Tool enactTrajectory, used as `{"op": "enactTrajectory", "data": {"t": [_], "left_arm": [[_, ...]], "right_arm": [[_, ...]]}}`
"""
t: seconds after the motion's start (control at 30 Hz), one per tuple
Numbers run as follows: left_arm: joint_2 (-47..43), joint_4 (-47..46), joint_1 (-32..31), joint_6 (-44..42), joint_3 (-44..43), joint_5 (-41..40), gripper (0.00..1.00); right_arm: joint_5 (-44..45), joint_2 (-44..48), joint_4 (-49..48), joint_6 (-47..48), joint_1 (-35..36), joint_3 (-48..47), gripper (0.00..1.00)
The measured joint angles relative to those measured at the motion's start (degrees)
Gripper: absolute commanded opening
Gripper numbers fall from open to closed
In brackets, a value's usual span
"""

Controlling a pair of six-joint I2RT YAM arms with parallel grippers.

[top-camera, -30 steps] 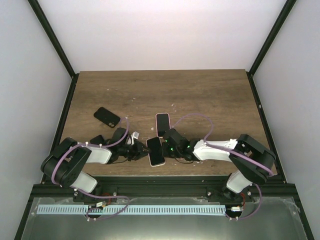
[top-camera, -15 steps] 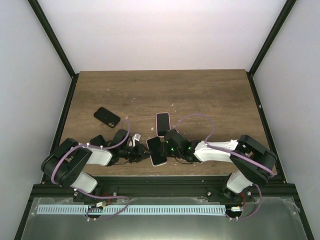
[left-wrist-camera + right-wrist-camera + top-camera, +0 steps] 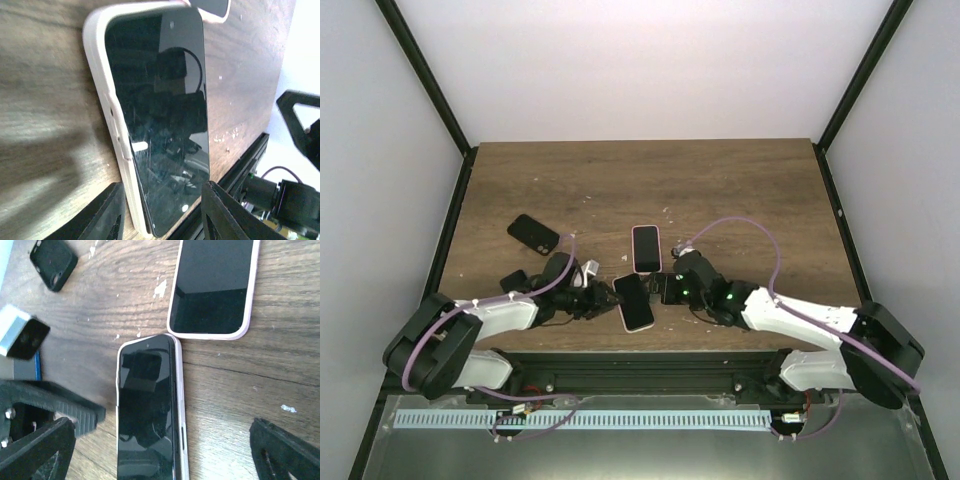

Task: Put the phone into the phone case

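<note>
The phone (image 3: 633,302) lies screen up in a white phone case (image 3: 102,95) near the table's front edge. In the left wrist view the phone (image 3: 160,115) sits a little proud of the case's rim along its left side at the near end. My left gripper (image 3: 162,186) straddles that end, open, with a strip of wood showing between its left finger (image 3: 100,215) and the case. In the top view it (image 3: 607,298) is just left of the phone. My right gripper (image 3: 162,425) stands wide open over the phone (image 3: 147,410), both fingers well clear; it (image 3: 663,288) is just right of it.
A second phone in a pink case (image 3: 646,248) lies just beyond the first one, almost touching its far end (image 3: 212,287). A black phone case (image 3: 533,233) lies at the left. The table's front edge and rail (image 3: 640,352) run close in front of the phone.
My right gripper has opened wide and let go of the phone, and its arm has swung out to the right. The left gripper's jaws have widened. The phone has shifted slightly.
</note>
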State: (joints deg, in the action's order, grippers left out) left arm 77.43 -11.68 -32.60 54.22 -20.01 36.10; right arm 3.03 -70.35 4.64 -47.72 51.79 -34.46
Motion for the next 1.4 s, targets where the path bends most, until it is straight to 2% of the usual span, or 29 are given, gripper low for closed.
{"op": "enactTrajectory", "data": {"t": [0.27, 0.37, 0.63, 0.83, 0.97, 1.07, 1.13, 1.3, 1.4], "left_arm": [[0.87, 3.87, 3.50, -3.26, -2.40, -1.31, 0.39], [2.32, 4.35, 3.78, -3.80, -2.58, -1.20, 0.38], [3.82, 4.46, 3.80, -4.35, -3.19, -0.39, 0.35], [5.55, 3.85, 3.78, -4.09, -3.08, 0.79, 0.33], [6.40, 2.36, 2.86, -3.19, -2.51, 1.55, 0.28], [7.19, 0.50, 1.90, -1.81, -2.23, 1.86, 0.28], [7.28, -1.11, 1.86, -0.63, -1.49, 1.95, 0.26], [7.28, -2.47, 1.77, 1.29, -0.68, 1.29, 0.16], [7.19, -1.38, 1.68, 0.85, -0.94, 0.68, 0.15]], "right_arm": [[-7.93, -4.44, -1.33, 6.71, -1.62, 0.09, 0.54], [-10.62, -8.48, -2.69, 6.88, -2.23, 0.07, 0.48], [-16.39, -15.12, -7.21, 6.45, -2.67, 0.04, 0.23], [-19.61, -18.16, -10.27, 4.17, -2.93, 0.04, 0.16], [-21.22, -18.97, -13.86, 1.03, -3.28, 0.61, 0.10], [-22.01, -19.06, -16.44, -1.81, -3.45, 1.62, 0.09], [-21.84, -19.12, -17.57, -3.23, -3.39, 2.21, 0.09], [-19.71, -19.15, -17.92, -5.22, -2.36, 2.38, 0.13], [-18.97, -19.15, -17.75, -5.57, -2.12, 2.38, 0.24]]}}
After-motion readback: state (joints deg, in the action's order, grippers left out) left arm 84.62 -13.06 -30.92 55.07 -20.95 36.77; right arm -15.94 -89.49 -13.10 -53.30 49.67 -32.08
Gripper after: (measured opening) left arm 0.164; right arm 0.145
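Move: Just below and inward of both grippers lies the phone, set loosely in its pale case: about 6 cm right of the left hand, 1 cm back and 3 cm lower, and about 7 cm left of the right hand, 4 cm back and 9 cm lower. The pink-cased phone is some 16 cm farther out than it and 4 cm to its right. A black case lies roughly 19 cm ahead of the left hand and 21 cm to its left. Sinking some 7 cm and swinging about 4 cm left and 2 cm back, the right hand nearly shuts its wide-open fingers, tips down about 15 degrees and sets their tips on the phone's right long edge. The left hand goes forward and left about 2 cm, comes back and down, and narrows its fingers onto the case's left rim, opposite. ##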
